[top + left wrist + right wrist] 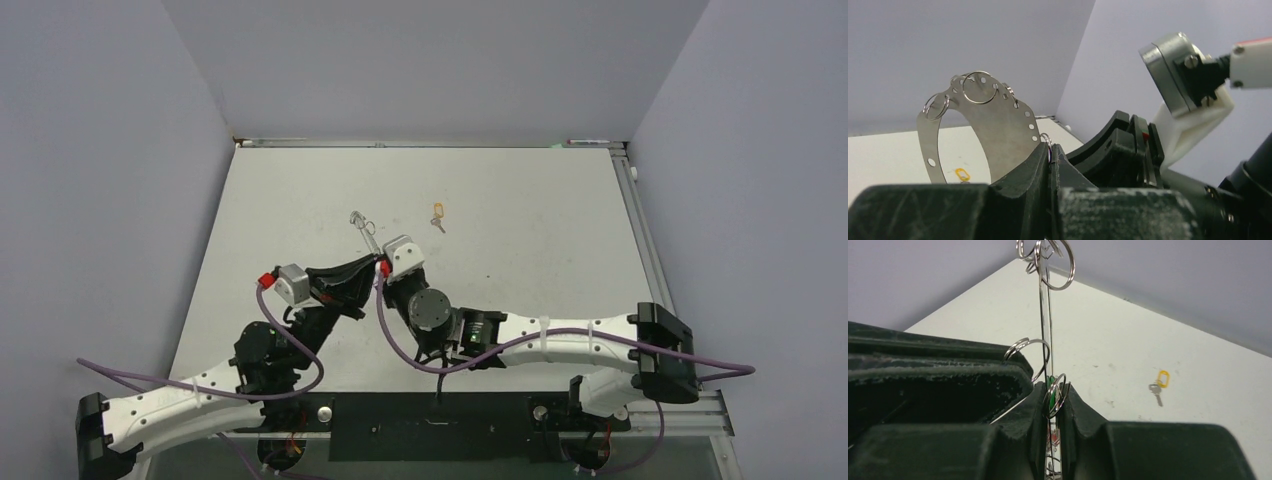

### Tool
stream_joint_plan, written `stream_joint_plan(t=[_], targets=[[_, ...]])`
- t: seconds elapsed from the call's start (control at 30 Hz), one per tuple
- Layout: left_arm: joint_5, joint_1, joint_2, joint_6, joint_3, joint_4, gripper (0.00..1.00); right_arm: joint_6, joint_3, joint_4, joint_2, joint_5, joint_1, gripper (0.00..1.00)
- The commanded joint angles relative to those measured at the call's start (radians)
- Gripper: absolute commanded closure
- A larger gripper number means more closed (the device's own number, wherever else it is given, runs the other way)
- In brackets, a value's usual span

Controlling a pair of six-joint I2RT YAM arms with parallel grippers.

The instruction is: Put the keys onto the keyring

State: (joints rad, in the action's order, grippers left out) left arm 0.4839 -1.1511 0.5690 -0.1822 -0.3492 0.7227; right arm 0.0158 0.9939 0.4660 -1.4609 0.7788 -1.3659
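The keyring point(364, 227), a flat shiny metal band with holes and small wire rings, stands upright above the table between both arms. My left gripper point(1050, 150) is shut on its lower edge, and a small wire ring shows at the fingertips. Seen edge-on in the right wrist view, the keyring point(1045, 315) runs down into my right gripper point(1053, 396). That gripper is shut on a small ring with a green tag point(1049, 386) right against the band. Another key with a yellow tag point(437, 216) lies loose on the table beyond the grippers.
The two grippers meet fingertip to fingertip near the table's middle point(379, 267). Grey walls close the table at the back and both sides. Purple cables loop beside both arms.
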Motion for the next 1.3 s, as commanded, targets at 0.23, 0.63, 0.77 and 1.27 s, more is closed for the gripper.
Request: stream_joint_plan(t=[0.23,0.63,0.77,1.27], targets=[[-0.107,-0.038,-0.081,0.272,-0.185,-0.469,1.0,-0.316,0.202,-0.546,0.055,-0.35,0.118,0.72],[-0.185,-0.036,-0.122,0.218,-0.344,-0.779,1.0,-0.276,0.099,-0.608,0.372,-0.456,0.128,0.3],[-0.236,-0.036,-0.128,0.22,-0.403,-0.904,1.0,-0.241,0.069,-0.581,0.503,-0.497,0.13,0.28],[-0.538,-0.036,-0.101,0.324,-0.497,-1.142,1.0,-0.045,-0.018,-0.44,0.554,-0.719,0.134,0.31]])
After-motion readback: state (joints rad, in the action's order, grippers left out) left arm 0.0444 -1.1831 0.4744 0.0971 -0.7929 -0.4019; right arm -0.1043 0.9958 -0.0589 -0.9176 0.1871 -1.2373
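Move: Both hands are on the keyring: its metal plate's middle lies about 5 cm ahead of the left fingertips, 2 cm to their left and 2 cm below; from the right fingertips, some 2 cm ahead, 2 cm left and 4 cm above. The loose key with the yellow tag lies on the table, roughly 22 cm ahead of the right hand, 12 cm to its right and 27 cm below. The right fingers, still clamped on the plate's rim, sink about 3 cm with it, open wide and let go; that hand then lifts some 14 cm while swinging right and back, clear of the keyring, before easing slightly down and left. The left hand keeps its pinch on a rim ring, rolling its left side up some 40 degrees and, after the release, drawing back about 7 cm and a little down, turning clockwise. ##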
